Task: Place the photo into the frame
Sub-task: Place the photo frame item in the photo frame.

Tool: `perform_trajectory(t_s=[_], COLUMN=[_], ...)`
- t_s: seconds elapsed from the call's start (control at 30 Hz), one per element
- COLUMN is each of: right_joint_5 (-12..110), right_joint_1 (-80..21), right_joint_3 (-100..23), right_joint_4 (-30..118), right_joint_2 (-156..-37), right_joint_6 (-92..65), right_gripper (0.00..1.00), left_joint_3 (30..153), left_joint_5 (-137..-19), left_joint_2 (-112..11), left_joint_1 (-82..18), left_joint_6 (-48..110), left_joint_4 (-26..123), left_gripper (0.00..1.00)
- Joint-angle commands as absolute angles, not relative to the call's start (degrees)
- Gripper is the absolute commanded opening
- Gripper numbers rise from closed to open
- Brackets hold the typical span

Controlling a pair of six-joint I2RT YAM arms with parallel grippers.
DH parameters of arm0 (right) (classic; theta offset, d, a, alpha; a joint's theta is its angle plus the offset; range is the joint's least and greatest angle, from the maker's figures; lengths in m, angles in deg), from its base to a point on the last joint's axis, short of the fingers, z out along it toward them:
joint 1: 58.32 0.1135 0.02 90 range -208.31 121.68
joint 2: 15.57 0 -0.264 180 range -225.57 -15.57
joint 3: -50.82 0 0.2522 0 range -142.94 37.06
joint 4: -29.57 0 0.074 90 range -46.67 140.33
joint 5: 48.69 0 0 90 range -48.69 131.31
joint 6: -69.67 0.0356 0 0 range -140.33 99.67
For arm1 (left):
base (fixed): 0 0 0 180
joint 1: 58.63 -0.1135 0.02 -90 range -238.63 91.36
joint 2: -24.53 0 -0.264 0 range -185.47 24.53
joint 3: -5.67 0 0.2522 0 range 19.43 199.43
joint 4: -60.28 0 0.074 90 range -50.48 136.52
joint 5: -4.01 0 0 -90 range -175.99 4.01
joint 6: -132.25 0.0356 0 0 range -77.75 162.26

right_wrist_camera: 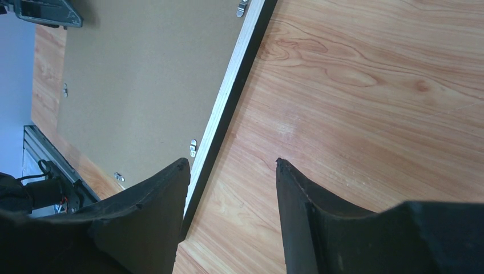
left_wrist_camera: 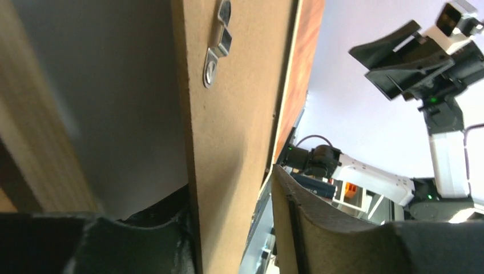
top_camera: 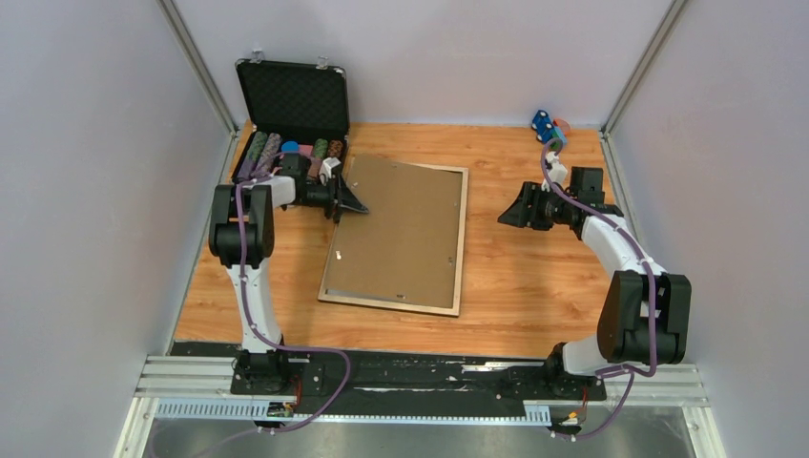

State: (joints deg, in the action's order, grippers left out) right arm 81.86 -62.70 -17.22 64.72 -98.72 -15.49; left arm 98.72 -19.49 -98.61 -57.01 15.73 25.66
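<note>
The frame lies face down in the middle of the table, pale rim up, with a brown backing board lying askew over its left rim. The photo is hidden. My left gripper is at the board's upper left edge. In the left wrist view the board's edge stands between the fingers. It rests against one finger and a gap shows at the other, so the gripper is open. My right gripper hovers open over bare table just right of the frame's edge, with nothing between its fingers.
An open black chip case with several stacks of chips stands at the back left, close behind the left arm. A small blue object sits at the back right corner. Metal hanger clips are fixed to the board. Walls close in both sides.
</note>
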Motion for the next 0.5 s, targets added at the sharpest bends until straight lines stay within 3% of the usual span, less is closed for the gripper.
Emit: perform_trajectory(t_s=[0.0,0.07,0.33,0.47], right_joint_5=[82.35,82.2,81.69,81.61], right_joint_1=[-62.97,-62.97,-62.97,-62.97], right_joint_3=[-17.6,-17.61,-17.92,-17.96], right_joint_4=[62.49,62.59,62.74,62.84], right_joint_2=[-97.58,-97.72,-98.7,-98.97], right_joint_6=[-16.11,-16.16,-16.55,-16.64], right_gripper=[0.56,0.56,0.56,0.56], left_joint_3=[95.53,94.28,92.36,94.23], left_joint_5=[-22.1,-23.56,-36.6,-46.42], left_joint_2=[-96.42,-96.24,-92.41,-90.09], left_joint_1=[-55.38,-54.62,-48.6,-45.53], left_joint_6=[15.57,15.22,17.46,20.72], left_joint_4=[29.24,30.33,26.57,19.3], left_gripper=[0.5,0.56,0.98,1.0])
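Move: The backing board sits almost in the frame, its left edge between my partly opened left fingers. The board's middle lies about 10 cm right of my left hand, 5 cm back and 3 cm lower; the frame's middle is some 10 cm right, 5 cm back and 4 cm below. The chip case is roughly 13 cm left and 11 cm ahead. From my right hand, the board's middle is about 26 cm left, 2 cm back and 9 cm below. I open my left fingers the rest of the way around the board's left edge, sinking and drawing back about 2.5 cm. Then I push some 4 cm right, in over the board towards its middle, still easing back, and my fingers tip about 10 degrees more steeply down, one finger passing above the board and the other seemingly staying under its edge. ##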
